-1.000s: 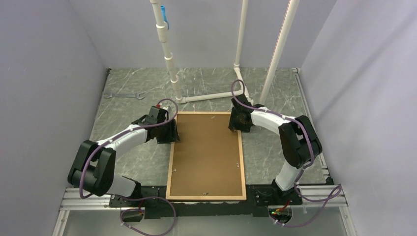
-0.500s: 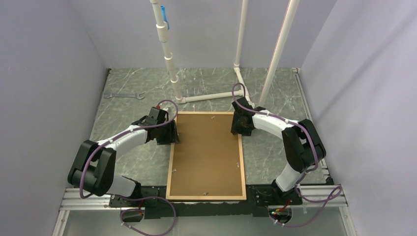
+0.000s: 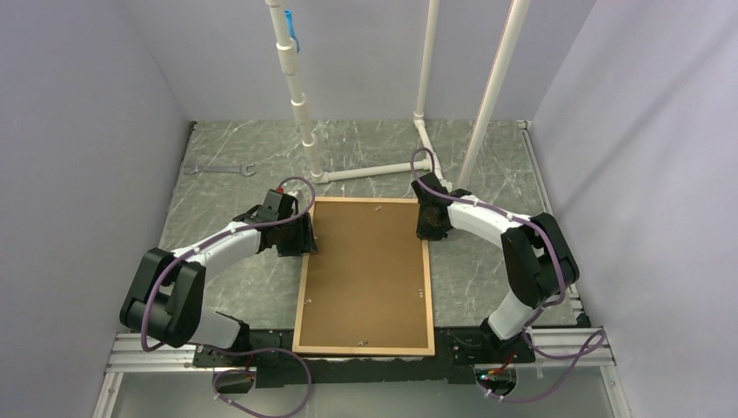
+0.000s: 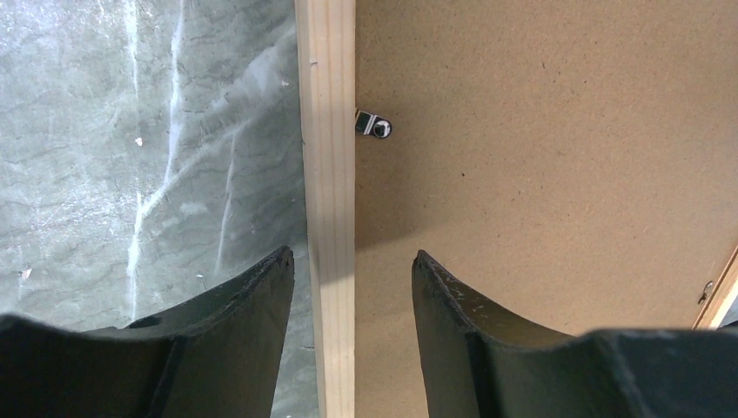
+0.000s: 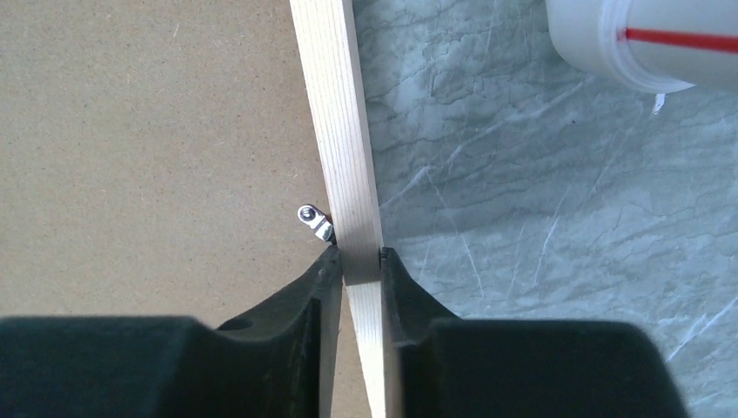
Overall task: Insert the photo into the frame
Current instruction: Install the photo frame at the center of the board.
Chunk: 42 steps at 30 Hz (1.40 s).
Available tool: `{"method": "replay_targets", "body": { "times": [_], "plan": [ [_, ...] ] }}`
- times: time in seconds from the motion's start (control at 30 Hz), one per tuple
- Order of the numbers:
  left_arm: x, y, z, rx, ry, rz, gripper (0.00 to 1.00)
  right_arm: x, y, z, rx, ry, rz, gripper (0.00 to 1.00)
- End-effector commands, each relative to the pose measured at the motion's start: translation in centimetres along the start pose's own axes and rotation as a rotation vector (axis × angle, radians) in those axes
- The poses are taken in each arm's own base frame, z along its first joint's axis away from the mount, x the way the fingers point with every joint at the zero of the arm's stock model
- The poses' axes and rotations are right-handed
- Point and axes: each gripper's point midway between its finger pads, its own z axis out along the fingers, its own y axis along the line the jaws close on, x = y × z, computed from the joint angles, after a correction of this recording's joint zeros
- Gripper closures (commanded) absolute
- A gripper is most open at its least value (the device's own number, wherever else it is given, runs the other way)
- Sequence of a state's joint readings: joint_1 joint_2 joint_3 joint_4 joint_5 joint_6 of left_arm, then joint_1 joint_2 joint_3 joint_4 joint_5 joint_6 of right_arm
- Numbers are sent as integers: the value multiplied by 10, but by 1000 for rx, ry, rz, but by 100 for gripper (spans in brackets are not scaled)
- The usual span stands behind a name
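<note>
The frame (image 3: 301,296) of light wooden strips lies flat on the table, filled by a brown backing panel (image 3: 365,270). The photo is hidden. My left gripper (image 3: 305,235) is open and straddles the frame's left strip (image 4: 329,131) near the far corner, one finger over the table and the other over the panel (image 4: 540,157), neither pressing the wood. My right gripper (image 3: 428,228) is shut on the frame's right strip (image 5: 335,131), and both fingertips press the wood just below a small metal clip (image 5: 314,219).
A white pipe structure (image 3: 300,104) rises behind the frame, and one pipe end (image 5: 644,39) shows at the top right of the right wrist view. A wrench (image 3: 219,169) lies at the far left. Grey walls close in both sides. A metal clip (image 4: 374,124) sits by the left strip.
My right gripper has shifted outward onto the frame's right strip and closed on it. The left arm and the frame have barely moved.
</note>
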State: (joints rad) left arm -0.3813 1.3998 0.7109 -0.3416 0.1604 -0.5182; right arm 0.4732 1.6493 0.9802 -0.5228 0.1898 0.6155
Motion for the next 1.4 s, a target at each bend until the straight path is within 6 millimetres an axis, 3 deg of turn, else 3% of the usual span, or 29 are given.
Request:
{"method": "replay_targets", "body": {
  "times": [0.0,0.17,0.4,0.57,0.97,1.1,1.37],
  "plan": [
    [-3,-4,-1,15,-15,1,44,-11,5,-17,-27,-38,11,72],
    [-2,-3,-1,9,-7,0,44,-16,10,-22,-55,-49,9,50],
    [-2,-2,-2,0,-10,2,44,-19,16,-24,-75,-41,10,37],
    [2,2,-4,-16,1,10,44,-8,15,-23,-87,-13,6,27],
    [32,10,3,-5,56,-6,43,39,13,-22,-108,53,-32,18],
    [33,9,6,1,61,-3,43,33,8,-15,-59,36,-32,16],
    [36,11,10,-6,77,4,44,-7,-2,-2,94,-30,-38,21]
  ]
}}
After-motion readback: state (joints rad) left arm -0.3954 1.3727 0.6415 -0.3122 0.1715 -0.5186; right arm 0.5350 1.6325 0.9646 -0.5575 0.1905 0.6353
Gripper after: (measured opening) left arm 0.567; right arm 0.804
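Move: My right fingers still hold the right rail of the photo frame, at the hand point. The nearest clip lies about 2 cm ahead and 2 cm left, another some 13 cm back and 1 cm left; the white pipe's foot stands roughly 11 cm ahead and 8 cm right. My left hand hovers open over the left rail, about 1 cm to its left and 2 cm below, with a clip some 4 cm ahead and 1 cm right. I open my right fingers wide, letting go of the right rail, and lift about 1 cm. Then I draw that hand back about 4 cm along the rail while sinking again, and turn forward for some 2 cm, rail between the open fingers. Partway through, my left hand, still open over its rail, eases back about 2 cm and down 1 cm. ##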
